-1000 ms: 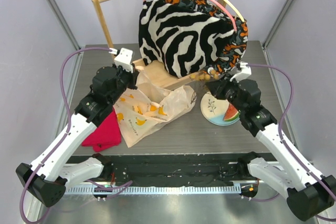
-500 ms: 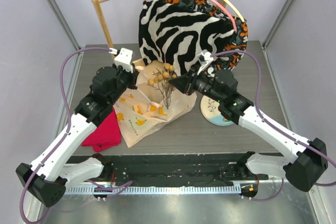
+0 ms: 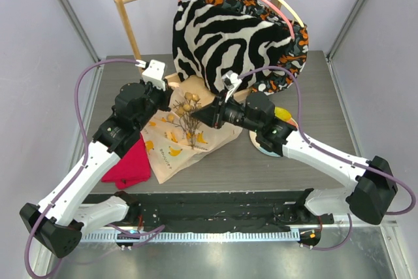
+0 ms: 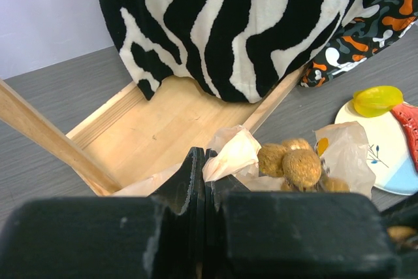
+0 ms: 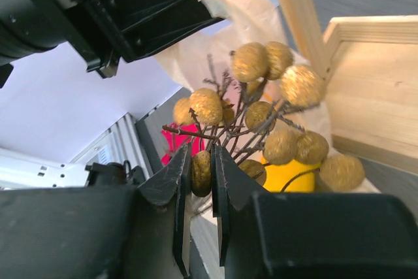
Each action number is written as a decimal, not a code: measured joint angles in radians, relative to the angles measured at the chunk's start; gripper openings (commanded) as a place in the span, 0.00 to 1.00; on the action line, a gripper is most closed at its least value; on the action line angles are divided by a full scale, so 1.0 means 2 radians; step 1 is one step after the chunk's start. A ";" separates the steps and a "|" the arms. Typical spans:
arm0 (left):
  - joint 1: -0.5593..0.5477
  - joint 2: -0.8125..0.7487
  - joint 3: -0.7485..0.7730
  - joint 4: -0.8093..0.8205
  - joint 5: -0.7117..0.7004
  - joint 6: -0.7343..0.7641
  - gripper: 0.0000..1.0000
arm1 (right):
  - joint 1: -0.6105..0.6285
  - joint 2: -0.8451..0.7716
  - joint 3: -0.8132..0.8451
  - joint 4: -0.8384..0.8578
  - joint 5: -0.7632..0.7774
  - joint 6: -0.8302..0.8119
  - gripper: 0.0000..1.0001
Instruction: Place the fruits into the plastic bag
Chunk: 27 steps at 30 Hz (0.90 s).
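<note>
The plastic bag (image 3: pixel 196 136), cream with banana prints, lies crumpled in front of the wooden stand. My left gripper (image 3: pixel 166 98) is shut on its upper edge (image 4: pixel 236 153), holding the mouth up. My right gripper (image 5: pixel 201 151) is shut on a bunch of dried brownish seed-balls on dark stems. In the top view that bunch (image 3: pixel 188 110) hangs over the bag's mouth, close beside my right gripper (image 3: pixel 200 114). Something yellow (image 5: pixel 287 176) shows under the seed-balls. A yellow-green fruit (image 4: pixel 377 99) and a red slice (image 4: pixel 408 125) lie on the plate (image 4: pixel 385 161).
A zebra-striped garment (image 3: pixel 225 40) hangs from the wooden rack (image 3: pixel 127 24) just behind the bag, over the rack's plank base (image 4: pixel 163 122). A red cloth (image 3: pixel 129 164) lies left of the bag. The plate (image 3: pixel 260 146) sits under my right forearm.
My right arm has swung left from the plate, carrying the dried bunch across to the bag's mouth. The left arm has stayed still, gripping the bag.
</note>
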<state>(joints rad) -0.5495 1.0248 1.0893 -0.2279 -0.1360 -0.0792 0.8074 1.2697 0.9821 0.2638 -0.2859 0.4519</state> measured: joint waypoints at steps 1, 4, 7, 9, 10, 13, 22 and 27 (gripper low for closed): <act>0.000 0.000 0.000 0.000 0.001 0.000 0.00 | 0.005 0.004 0.000 0.004 0.000 0.004 0.01; 0.000 0.000 0.000 0.000 0.002 0.000 0.00 | 0.013 0.018 -0.001 0.020 -0.003 0.017 0.01; 0.000 0.000 0.000 0.000 0.003 0.000 0.00 | 0.017 0.036 -0.002 0.039 -0.008 0.031 0.01; 0.000 0.000 0.000 0.000 0.003 0.000 0.00 | 0.019 0.047 -0.002 0.049 -0.012 0.040 0.01; 0.000 0.000 0.000 0.000 0.003 0.000 0.00 | 0.021 0.054 -0.002 0.056 -0.015 0.045 0.01; 0.000 -0.001 0.000 0.000 0.003 0.000 0.00 | 0.024 0.075 -0.002 0.076 -0.020 0.060 0.01; 0.000 -0.003 -0.002 0.000 0.003 0.000 0.00 | 0.011 0.092 0.007 0.056 0.019 0.067 0.01; 0.000 -0.004 -0.003 0.000 0.003 0.000 0.00 | -0.067 0.096 0.015 0.055 0.022 0.092 0.01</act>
<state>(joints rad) -0.5495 1.0164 1.0840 -0.2279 -0.1307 -0.0788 0.6727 1.4616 1.0130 0.3740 -0.2424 0.6350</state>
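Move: Just above the plastic bag's open mouth hangs the right hand with the bunch of round brown fruits; the mouth's middle lies some 5 cm ahead, 1 cm left and 10 cm below. The left gripper, pinching the rim, is about 7 cm ahead and 7 cm left. The wooden rack base lies 18 cm ahead, the plate 2 cm ahead and 25 cm right, both some 26 cm down. From the left hand the mouth is 2 cm back, 8 cm right, 12 cm below. Dipping the fruit bunch into the bag's mouth, the right hand first goes about 4 cm left and 4 cm down, tipping some 10 degrees fingers-down, then sweeps quickly 8 cm forward and 5 cm back to the right at that lower height, turning about 15 degrees clockwise. Its fingers keep their pinch; the left hand stays in place, still holding the rim. ##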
